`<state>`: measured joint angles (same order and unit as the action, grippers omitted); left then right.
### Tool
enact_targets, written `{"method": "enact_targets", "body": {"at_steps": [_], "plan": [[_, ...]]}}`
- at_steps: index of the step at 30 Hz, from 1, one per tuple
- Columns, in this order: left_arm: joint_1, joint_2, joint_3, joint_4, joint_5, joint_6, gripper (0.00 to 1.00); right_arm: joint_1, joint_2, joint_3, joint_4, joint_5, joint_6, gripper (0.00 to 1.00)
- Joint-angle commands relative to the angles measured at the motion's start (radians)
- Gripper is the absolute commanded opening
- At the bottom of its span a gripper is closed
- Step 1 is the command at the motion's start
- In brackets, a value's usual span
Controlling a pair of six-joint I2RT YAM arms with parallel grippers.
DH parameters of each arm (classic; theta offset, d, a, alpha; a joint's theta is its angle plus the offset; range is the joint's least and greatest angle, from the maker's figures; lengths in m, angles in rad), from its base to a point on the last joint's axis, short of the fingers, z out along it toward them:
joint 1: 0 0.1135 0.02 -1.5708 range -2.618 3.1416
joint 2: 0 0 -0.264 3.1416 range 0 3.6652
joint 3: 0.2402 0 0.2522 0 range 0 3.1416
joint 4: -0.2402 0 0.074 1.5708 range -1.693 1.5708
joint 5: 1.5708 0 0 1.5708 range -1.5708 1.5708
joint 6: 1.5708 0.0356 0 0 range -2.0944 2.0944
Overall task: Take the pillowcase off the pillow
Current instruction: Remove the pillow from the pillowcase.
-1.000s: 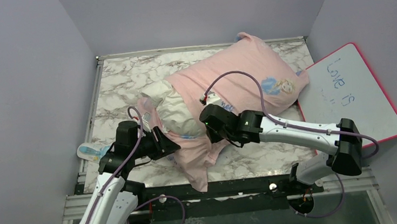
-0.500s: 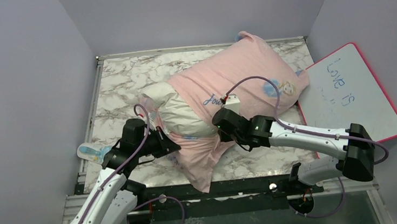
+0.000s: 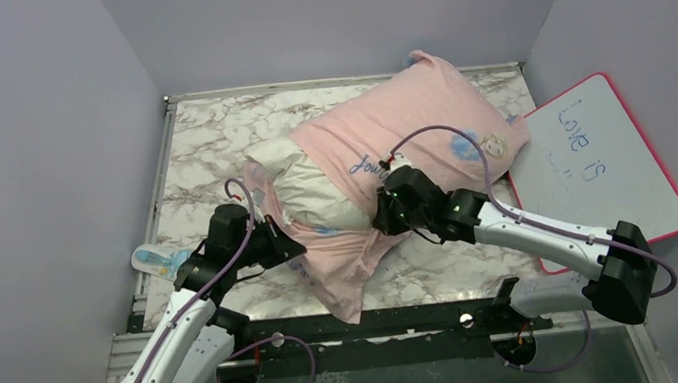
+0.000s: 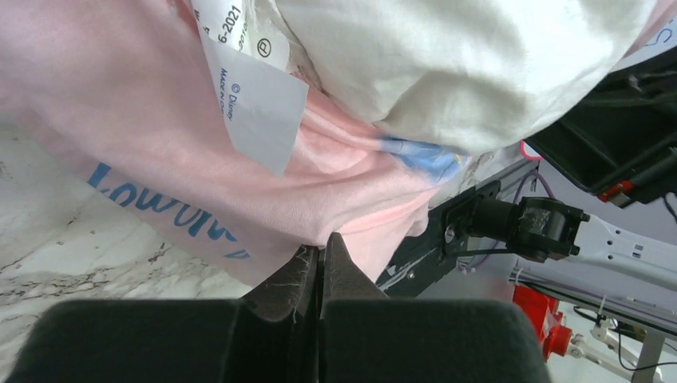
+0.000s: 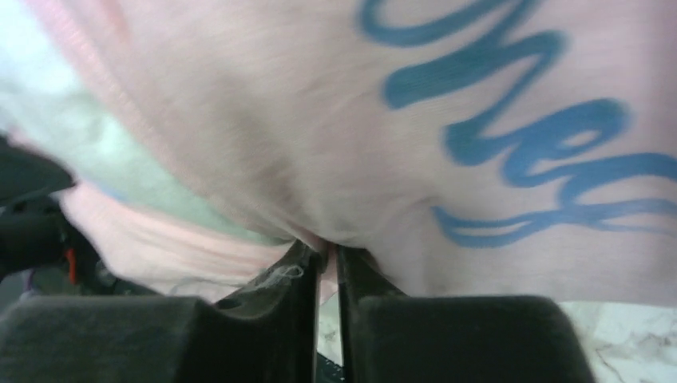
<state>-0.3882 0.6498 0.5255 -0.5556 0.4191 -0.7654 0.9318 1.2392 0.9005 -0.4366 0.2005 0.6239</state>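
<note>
The pale pink pillowcase (image 3: 422, 119) with its cursive blue lettering lies diagonally across the marble table (image 3: 206, 138). The white pillow (image 3: 312, 194) bulges out of its open near-left end. My left gripper (image 3: 296, 249) is shut on the pillowcase's lower hem near the front. In the left wrist view the jaws (image 4: 322, 239) pinch pink fabric (image 4: 160, 120) under the pillow (image 4: 447, 72) and a white label (image 4: 255, 104). My right gripper (image 3: 381, 220) sits at the upper hem. Its narrow jaws (image 5: 326, 249) are opening at a fold of pillowcase (image 5: 319, 120) beside the pillow (image 5: 80, 136).
A pink-framed whiteboard (image 3: 605, 154) leans at the table's right edge, close to my right arm. A small blue-and-white object (image 3: 158, 258) lies off the table's left edge. Grey walls enclose three sides.
My left gripper has shut on the lower hem. My right gripper has moved right and away from me with the upper hem, uncovering more of the white pillow.
</note>
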Motion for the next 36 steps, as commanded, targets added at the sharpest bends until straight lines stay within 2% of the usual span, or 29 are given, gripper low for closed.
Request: {"method": "enact_targets", "body": {"at_steps": [1, 4, 7, 10, 14, 18, 23, 26, 32, 36], "plan": [[0.005, 0.001, -0.035, 0.072, 0.011, -0.012, 0.00, 0.001, -0.027, 0.074, -0.015, -0.277, -0.202, 0.24], [0.004, 0.002, -0.048, 0.082, 0.019, -0.024, 0.00, 0.027, -0.061, 0.109, 0.004, -0.371, -0.251, 0.39], [0.003, 0.008, -0.051, 0.083, 0.005, -0.032, 0.00, 0.068, -0.045, 0.157, 0.000, -0.433, -0.266, 0.45], [-0.002, 0.030, -0.050, 0.082, -0.001, -0.032, 0.00, 0.144, 0.005, 0.200, 0.006, -0.396, -0.288, 0.49], [-0.024, 0.063, -0.047, 0.079, -0.012, -0.033, 0.00, 0.176, 0.142, 0.287, -0.026, -0.336, -0.309, 0.50], [-0.050, 0.073, -0.037, 0.060, -0.029, -0.034, 0.00, 0.176, 0.225, 0.328, -0.044, -0.147, -0.324, 0.52], [-0.088, 0.109, -0.016, 0.022, -0.046, -0.018, 0.00, 0.176, 0.277, 0.387, -0.068, -0.020, -0.369, 0.59], [-0.119, 0.127, -0.003, -0.001, -0.093, -0.020, 0.00, 0.176, 0.291, 0.393, -0.058, -0.013, -0.389, 0.63], [-0.147, 0.144, 0.008, -0.022, -0.140, -0.023, 0.00, 0.174, 0.339, 0.387, -0.066, -0.040, -0.394, 0.63], [-0.161, 0.155, 0.011, -0.026, -0.158, -0.026, 0.00, 0.174, 0.361, 0.377, -0.084, -0.136, -0.384, 0.58]]}}
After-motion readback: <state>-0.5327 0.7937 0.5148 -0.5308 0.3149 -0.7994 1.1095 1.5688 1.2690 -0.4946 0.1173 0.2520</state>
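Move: The fold of pillowcase with the blue patch, just under the pillow's near edge, lies about 10 cm left of my right hand, level with it fore and aft, some 2 cm lower. From that hand the bare pillow end's middle is roughly 8 cm ahead and 11 cm left, the "Journey" lettering 12 cm straight ahead, and the cloth in my left fingers 14 cm left, 3 cm back. From my left hand the fold is about 4 cm right, 3 cm ahead. I free my barely parted right fingers from the case's opening rim and arc about 10 cm left, first up and back by some 8 cm, then forward and down again, spreading the fingers and swinging the hand roughly 30 degrees counter-clockwise, to straddle the blue-patched fold at the pillow's near edge. My left hand keeps its pinch on the pillowcase and carries it down about 3.5 cm, a little right. ##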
